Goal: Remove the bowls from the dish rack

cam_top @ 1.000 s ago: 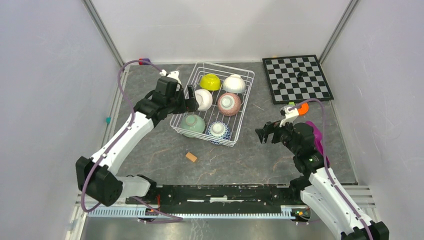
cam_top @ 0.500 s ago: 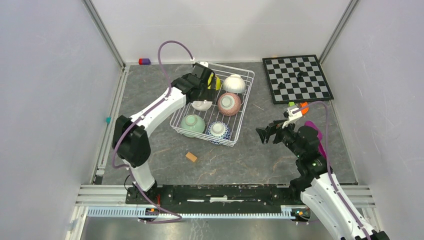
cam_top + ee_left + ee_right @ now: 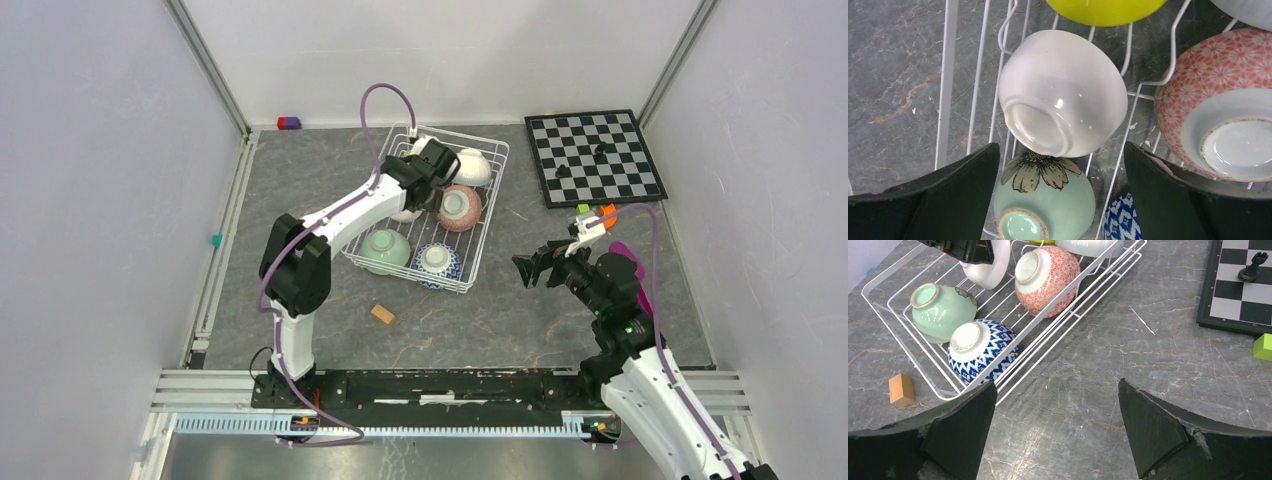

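Observation:
The white wire dish rack (image 3: 489, 218) holds all the bowls, upside down or on their sides. My left gripper (image 3: 432, 165) hovers open over the rack's back half and hides the yellow-green bowl from above. In the left wrist view that gripper (image 3: 1060, 147) straddles a tilted white bowl (image 3: 1063, 92); the yellow-green bowl (image 3: 1105, 10), pink bowl (image 3: 1218, 100), pale green flowered bowl (image 3: 1048, 200) and blue-and-white bowl (image 3: 1123, 222) lie around it. A second white bowl (image 3: 470, 165) sits at the back right. My right gripper (image 3: 528, 268) stands open and holds nothing, over bare table right of the rack (image 3: 1075, 315).
A chessboard (image 3: 594, 156) with a few black pieces lies at the back right. A small wooden block (image 3: 382, 314) rests in front of the rack. A green block (image 3: 1263, 346) sits near the chessboard, and a red-and-blue block (image 3: 288, 123) by the back wall.
My left arm has swung from the rack's left side rightward, over its back half, staying open. The right arm has barely moved.

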Tool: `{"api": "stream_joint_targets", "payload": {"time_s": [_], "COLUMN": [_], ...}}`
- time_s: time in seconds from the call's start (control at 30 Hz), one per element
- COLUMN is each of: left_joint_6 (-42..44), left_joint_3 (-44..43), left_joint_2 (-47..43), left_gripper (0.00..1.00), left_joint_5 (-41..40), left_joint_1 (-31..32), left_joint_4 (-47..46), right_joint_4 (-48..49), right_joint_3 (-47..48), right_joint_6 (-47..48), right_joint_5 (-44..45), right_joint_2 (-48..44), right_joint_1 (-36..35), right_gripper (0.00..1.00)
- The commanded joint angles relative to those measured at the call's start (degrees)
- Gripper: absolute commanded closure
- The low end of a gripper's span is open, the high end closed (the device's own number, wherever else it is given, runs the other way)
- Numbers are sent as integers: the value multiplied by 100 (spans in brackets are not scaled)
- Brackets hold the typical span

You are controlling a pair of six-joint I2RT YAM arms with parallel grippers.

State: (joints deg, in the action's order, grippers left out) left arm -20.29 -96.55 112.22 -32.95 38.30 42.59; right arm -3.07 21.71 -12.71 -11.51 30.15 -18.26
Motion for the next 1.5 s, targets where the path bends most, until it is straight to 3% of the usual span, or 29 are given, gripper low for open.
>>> {"api": "stream_joint_targets", "payload": {"time_s": [0.0,0.17,0.93,1.33,1.47], "left_joint_6": [144,81,208,433,484], "left_joint_3": [-337,-326,-681,-146,-84], "left_joint_2": [79,178,1220,294,138], "left_gripper": [0,0,1,34,40], "left_joint_5": [-484,-534,-2523,-2324,-2459], "left_joint_1": [239,380,555,529,507], "left_joint_4": [61,46,71,-460,-412], "right_joint_4": [225,229,224,188,186], "right_joint_3": [-18,-83,-4,70,70], "right_joint_6": [30,22,39,53,52], "right_joint_5": [44,100,254,289,292], "right_joint_2": [-42,-87,-16,10,17], "right_joint_1": [-11,-10,-8,-10,-4], "right_gripper": [2,2,2,2,2]}}
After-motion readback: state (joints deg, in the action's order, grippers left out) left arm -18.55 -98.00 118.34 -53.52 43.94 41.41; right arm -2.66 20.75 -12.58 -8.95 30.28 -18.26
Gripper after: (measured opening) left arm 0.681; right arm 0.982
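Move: The white bowl sits almost between the left hand's open fingers, its middle about 3 cm ahead, 1 cm left and 3 cm below. The yellow bowl is roughly 11 cm ahead and 3 cm right of the hand, the red bowl 10 cm right and 1 cm ahead, the green bowl 7 cm back and 4 cm left, all some 4 cm lower. From the right hand the white bowl lies about 18 cm ahead, 26 cm left and 8 cm lower. The white bowl is straddled, then pinched between the left hand's fingers: the hand shifts about 2 cm right and slightly back, then sinks some 3 cm over the bowl while easing back left, rolling its left side up about 20 degrees. Once down, it closes partway until the pads grip the bowl's opposite sides, and rises about 3 cm with it. ##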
